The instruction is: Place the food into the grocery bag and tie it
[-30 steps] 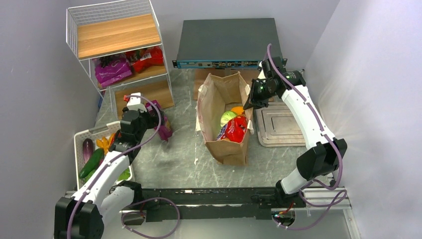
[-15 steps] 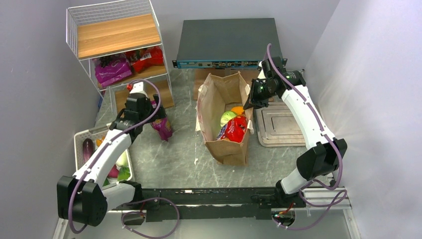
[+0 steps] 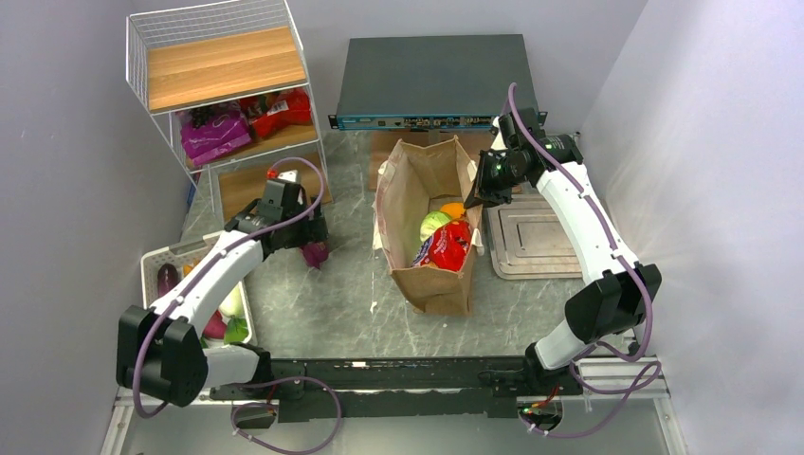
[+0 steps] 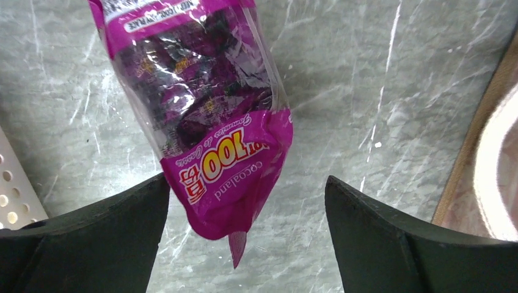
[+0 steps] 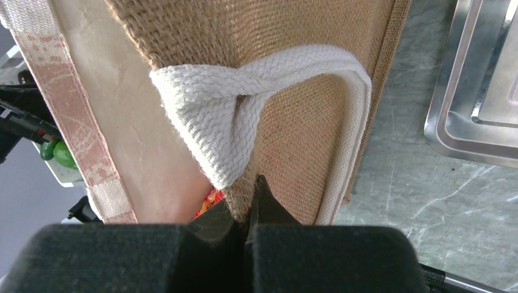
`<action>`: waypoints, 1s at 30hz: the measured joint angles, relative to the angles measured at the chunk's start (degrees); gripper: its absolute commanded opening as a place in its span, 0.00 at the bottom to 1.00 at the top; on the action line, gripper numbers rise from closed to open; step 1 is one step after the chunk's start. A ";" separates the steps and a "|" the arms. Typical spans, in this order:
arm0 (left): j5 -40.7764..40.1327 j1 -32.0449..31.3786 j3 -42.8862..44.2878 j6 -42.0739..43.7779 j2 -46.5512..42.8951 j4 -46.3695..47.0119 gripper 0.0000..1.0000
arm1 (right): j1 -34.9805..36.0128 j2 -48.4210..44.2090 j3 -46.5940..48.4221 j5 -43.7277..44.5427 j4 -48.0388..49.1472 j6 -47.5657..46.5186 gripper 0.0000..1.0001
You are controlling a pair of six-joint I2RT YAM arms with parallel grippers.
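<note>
The tan grocery bag (image 3: 410,190) stands open mid-table. Inside it lie a pale-green cabbage (image 3: 434,224), an orange carrot-like piece (image 3: 453,209) and a red snack packet (image 3: 446,246). My right gripper (image 3: 476,194) is shut on the bag's right rim (image 5: 287,122), just below the cream handle loop (image 5: 244,104). A small purple packet (image 4: 201,110) lies on the marble left of the bag. My left gripper (image 4: 247,195) hangs open over the packet's near end. That end sits between the fingers, closer to the left one (image 4: 91,238). From above, the purple packet (image 3: 316,254) shows just past my left gripper (image 3: 305,237).
A white wire shelf (image 3: 152,57) at the back left holds purple (image 3: 216,133) and red (image 3: 280,112) packets. A white basket (image 3: 156,261) with vegetables sits by the left arm. A metal tray (image 3: 531,237) lies right of the bag, and a black box (image 3: 431,81) behind it.
My left arm has come down a little, and its open fingers now stand over the purple packet. The right arm and the bag have not moved.
</note>
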 measured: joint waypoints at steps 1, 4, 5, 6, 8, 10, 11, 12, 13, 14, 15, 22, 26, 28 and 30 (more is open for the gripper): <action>0.13 -0.17 0.00 -0.04 0.70 -0.02 0.92 | 0.00 0.00 0.00 0.00 0.00 0.00 0.00; 0.24 -0.35 -0.44 -0.07 2.25 0.04 0.76 | -0.15 0.00 0.00 0.00 0.00 -0.13 0.00; 0.15 -0.33 -0.50 -0.02 2.51 -0.02 0.66 | -0.17 0.00 0.00 0.00 0.00 -0.22 0.00; 0.11 -0.33 -0.50 0.00 2.75 0.04 0.58 | -0.22 0.00 0.00 0.00 -0.02 -0.24 0.00; -0.15 -0.33 -0.50 0.44 3.28 0.02 0.43 | -0.31 0.00 0.00 0.00 -0.02 -0.26 0.00; -0.17 -0.33 -0.50 0.70 3.98 0.13 0.24 | -0.39 0.00 0.00 0.00 -0.04 -0.26 0.00; -0.15 -0.33 -0.50 1.09 4.20 0.22 0.11 | -0.46 0.00 0.00 0.00 -0.02 -0.26 0.00; 0.00 -0.33 -0.52 1.60 4.33 0.39 0.01 | -0.48 0.00 0.00 0.00 -0.02 -0.26 0.00; 0.26 -0.24 -0.55 1.81 4.35 0.52 0.00 | -0.52 0.00 0.00 0.02 -0.04 -0.26 0.00; 0.81 -0.20 -0.68 2.29 4.35 0.70 0.00 | -0.55 0.00 0.00 0.02 -0.04 -0.24 0.00; 1.36 -0.17 -0.76 2.73 4.33 0.72 0.00 | -0.57 0.00 0.00 0.00 -0.02 -0.24 0.00; 4.92 -0.20 0.61 4.50 3.96 -1.68 0.00 | -0.59 0.00 0.00 0.00 -0.02 -0.24 0.00; 7.02 -0.24 3.78 5.44 1.92 -5.53 0.00 | -0.59 0.00 0.00 -0.07 0.00 -0.22 0.00; 8.48 -0.22 5.60 6.32 -0.04 -6.71 0.00 | -0.59 0.00 0.00 -0.15 0.00 -0.22 0.00; 10.01 -0.22 6.95 7.58 -2.27 -7.10 0.00 | -0.59 0.00 0.00 -0.20 0.02 -0.20 0.00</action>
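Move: The purple snack pack lies on the table just under the open left gripper: its near end is between and slightly below the fingers, its middle about 6 cm ahead, 1 cm left and 4 cm down. The grocery bag's middle is some 28 cm right and level; the lower shelf board 13 cm ahead, 10 cm left; the vegetable basket 12 cm back, 27 cm left. From the right hand, the pack is about 4 cm ahead, 38 cm left and 14 cm down. Lower the left gripper about 3 cm over the near end of the purple snack pack, closing the fingers on the way down to pinch its crimped plastic. Then, still shut, lift some 7 cm, easing a couple of centimetres right towards the grocery bag and turning the wrist roughly 15 degrees clockwise. ##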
